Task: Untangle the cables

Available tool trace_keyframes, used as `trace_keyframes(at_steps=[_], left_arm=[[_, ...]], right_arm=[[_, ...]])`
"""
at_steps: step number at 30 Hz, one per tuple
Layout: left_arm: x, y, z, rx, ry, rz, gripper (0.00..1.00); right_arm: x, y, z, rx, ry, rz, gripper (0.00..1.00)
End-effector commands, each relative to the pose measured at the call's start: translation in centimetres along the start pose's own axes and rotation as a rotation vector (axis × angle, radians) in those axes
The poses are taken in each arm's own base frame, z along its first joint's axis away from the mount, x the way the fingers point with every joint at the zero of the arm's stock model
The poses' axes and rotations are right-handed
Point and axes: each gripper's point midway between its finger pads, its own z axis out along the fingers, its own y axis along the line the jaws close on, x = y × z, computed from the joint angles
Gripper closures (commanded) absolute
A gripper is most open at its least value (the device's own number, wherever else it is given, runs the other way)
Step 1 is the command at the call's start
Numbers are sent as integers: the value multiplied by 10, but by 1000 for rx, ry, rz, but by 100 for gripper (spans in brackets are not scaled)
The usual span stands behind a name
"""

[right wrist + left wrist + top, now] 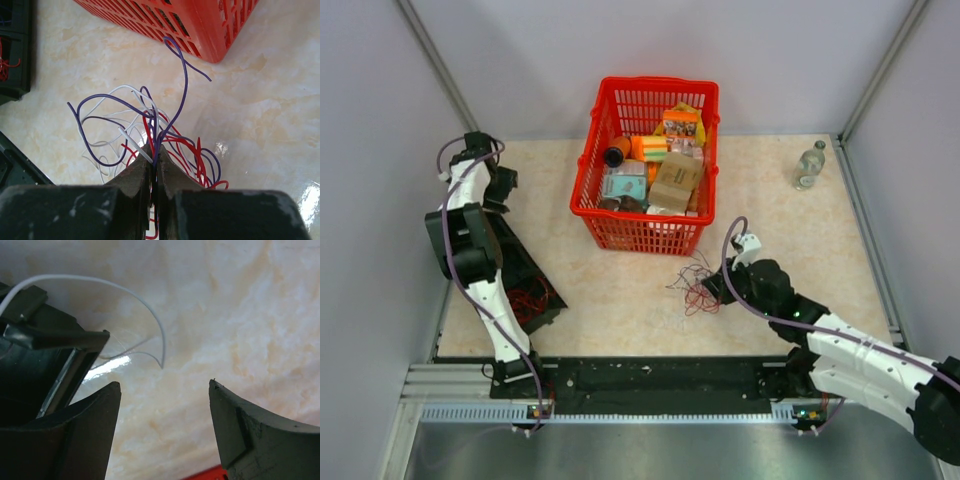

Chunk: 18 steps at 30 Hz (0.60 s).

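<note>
The cables (688, 283) hang as a small loose tangle of red, purple and white wires above the table in front of the red basket. In the right wrist view the cables (172, 107) fan out from my right gripper (156, 152), which is shut on several purple, white and red strands. From above, the right gripper (706, 292) sits at the tangle's right edge. My left gripper (500, 188) is far off at the back left. It stands open (165, 385) over bare table with nothing between its fingers. A single white wire (155, 322) curves just beyond it.
A red basket (592, 165) full of boxes and packets stands at the table's middle back. Beside the left arm lies a black tray (542, 272) holding some red wires. A clear bottle (808, 165) stands at the back right. Grey walls close in both sides.
</note>
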Motion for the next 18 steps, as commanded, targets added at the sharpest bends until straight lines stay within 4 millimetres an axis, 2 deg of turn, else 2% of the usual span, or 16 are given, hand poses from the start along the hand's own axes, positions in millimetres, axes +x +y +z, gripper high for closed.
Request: trace_keyframes(at_steps=[1,4,8,10,11,12,15,16,18], left_arm=[[-23,-3,6,-32,-60,-88,25],[-26,1,21,-60,-85,-82,27],[-32,-1,38,-64,-88,-66,39],[-31,-6,42,-43,-82,-43,64],[-30,-9,39,-33,-76,-33,83],[-33,-11,31,-26,-84,-17,99],[-47,-13,-6,-16,-181,77,100],[-55,-12,-25,-7,-228,102,100],[-66,5,-56,-27,-307,128,100]], right_arm=[[-14,1,-3,7,-53,-2,100],[-14,-1,-5,14,-59,-4,100],[-15,-1,-7,12,-70,0,100],[-14,-2,-7,12,-66,3,100],[-15,-2,-7,14,-68,3,100],[-15,-1,-7,12,-70,3,100],[-15,-1,-7,10,-68,1,100],[-14,0,-7,8,-65,1,100],[-14,0,-7,5,-67,3,100]])
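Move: The left gripper's target is the white cable looping out over the far end of the black bin. The stretch to grip lies about 3 cm to the hand's left, 1 cm ahead and 3 cm below. The bin's middle is some 22 cm back and 3 cm right, with the red cable in it about 28 cm back and 12 cm right. The red basket stands roughly 40 cm right and 3 cm ahead. From the right hand, the white cable is about 29 cm ahead and 60 cm left. Bring the open left gripper down about 3.5 cm onto the white cable beside the bin's far end, drifting some 3 cm left and slightly forward as it sinks. Shut the fingers fully near the bottom, pinching the cable between the fingertips, then start back up by about 1 cm. ##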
